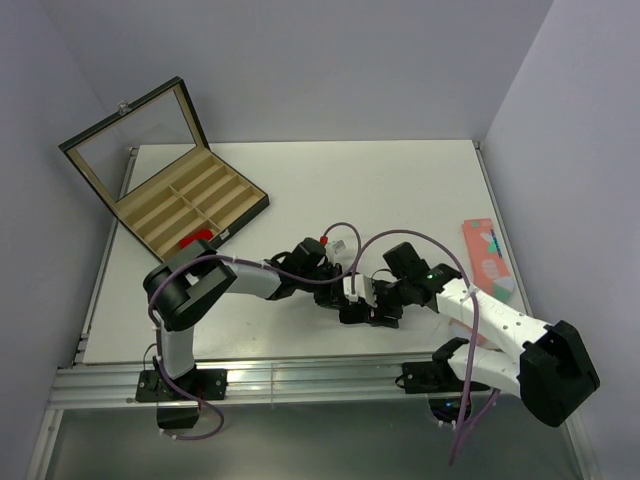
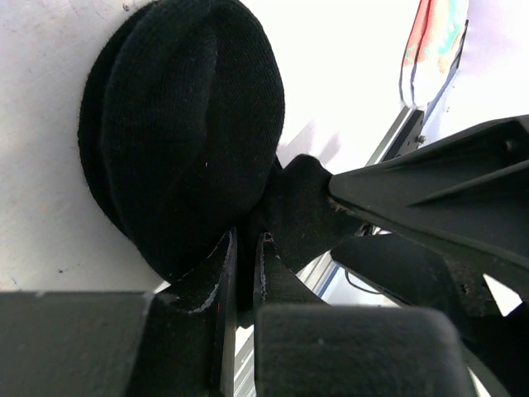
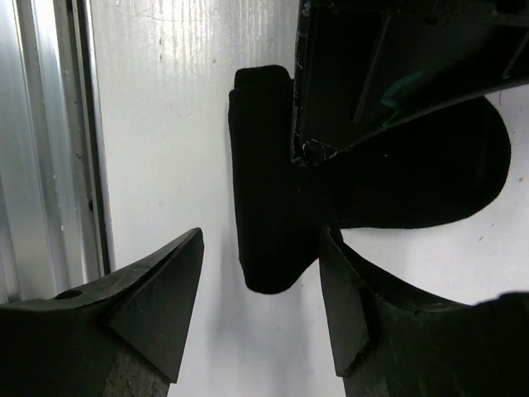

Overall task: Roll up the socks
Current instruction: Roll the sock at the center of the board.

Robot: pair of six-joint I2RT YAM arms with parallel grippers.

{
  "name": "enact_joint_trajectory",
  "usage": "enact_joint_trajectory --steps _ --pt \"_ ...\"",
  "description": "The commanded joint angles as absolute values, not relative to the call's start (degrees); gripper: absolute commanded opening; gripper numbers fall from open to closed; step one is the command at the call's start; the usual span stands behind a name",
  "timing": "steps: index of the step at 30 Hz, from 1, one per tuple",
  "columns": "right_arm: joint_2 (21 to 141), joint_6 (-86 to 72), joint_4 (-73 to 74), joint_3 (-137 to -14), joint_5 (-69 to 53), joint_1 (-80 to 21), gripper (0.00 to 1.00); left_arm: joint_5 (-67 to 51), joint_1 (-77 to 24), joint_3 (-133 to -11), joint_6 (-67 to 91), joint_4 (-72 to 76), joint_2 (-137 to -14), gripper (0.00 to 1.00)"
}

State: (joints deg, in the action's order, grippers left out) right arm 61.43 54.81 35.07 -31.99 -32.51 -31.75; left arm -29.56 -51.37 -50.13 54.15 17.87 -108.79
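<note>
The black sock (image 2: 182, 124) lies on the white table as a bulging roll, and its loose end (image 3: 264, 207) is a flat strip. My left gripper (image 2: 245, 240) is shut on a fold of that sock beside the roll. My right gripper (image 3: 260, 246) is open, its fingers either side of the strip's tip without touching it. From above, the left gripper (image 1: 340, 298) and right gripper (image 1: 380, 306) meet over the sock (image 1: 356, 316) near the table's front. The red sock (image 1: 196, 238) lies in a compartment of the box.
An open wooden box (image 1: 215, 215) with a raised glass lid stands at the back left. A salmon-pink sock (image 1: 487, 255) lies along the right edge. The table's aluminium front rail (image 3: 50, 149) runs close to the right gripper.
</note>
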Motion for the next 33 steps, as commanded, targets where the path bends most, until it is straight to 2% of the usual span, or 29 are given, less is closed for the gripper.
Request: enact_joint_trajectory --steps 1,12,18,21,26,33 --pt "61.8 53.0 30.0 -31.4 -30.6 -33.4 0.65 -25.5 -50.8 -48.3 50.4 9.2 -112.8 0.00" --pt "67.1 51.6 28.1 -32.4 -31.1 -34.7 0.62 -26.9 -50.5 -47.8 51.8 11.7 -113.6 0.00" --pt "74.0 50.5 29.4 -35.8 -32.1 -34.5 0.49 -27.0 -50.5 -44.8 55.7 17.5 -113.2 0.00" --pt "76.9 51.0 32.9 -38.3 -34.1 -33.5 0.38 -25.8 -50.5 -43.2 57.5 19.9 -112.6 0.00" --pt "82.1 52.9 39.0 -43.1 -37.2 -31.1 0.35 -21.8 -50.6 -40.4 59.6 24.8 -109.9 0.01" --pt "89.9 53.0 45.4 -48.4 -36.7 -28.1 0.33 -16.4 -51.4 -39.8 59.3 26.4 -106.5 0.07"
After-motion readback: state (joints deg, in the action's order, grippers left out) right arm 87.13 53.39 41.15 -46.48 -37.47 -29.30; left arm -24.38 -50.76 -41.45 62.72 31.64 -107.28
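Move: The near end of the folded black sock lies about 3 cm to the left of my right hand, some 1 cm ahead and 3 cm below its open fingers. The sock's round lobe lies about 8 cm ahead and 6 cm left of this hand, and the pinching left fingertips about 3 cm ahead and 7 cm left. From my left hand, that near end lies some 4 cm right, 2 cm back and slightly below. I lower my right hand some 2 cm while easing about 2 cm forward and 2 cm left onto the sock's near end, then close its fingers until they pinch the cloth, the wrist tilting nearly 20 degrees. My left hand keeps its pinch on the sock and, late on, drifts about 1.5 cm forward and left, turning slightly counter-clockwise. ##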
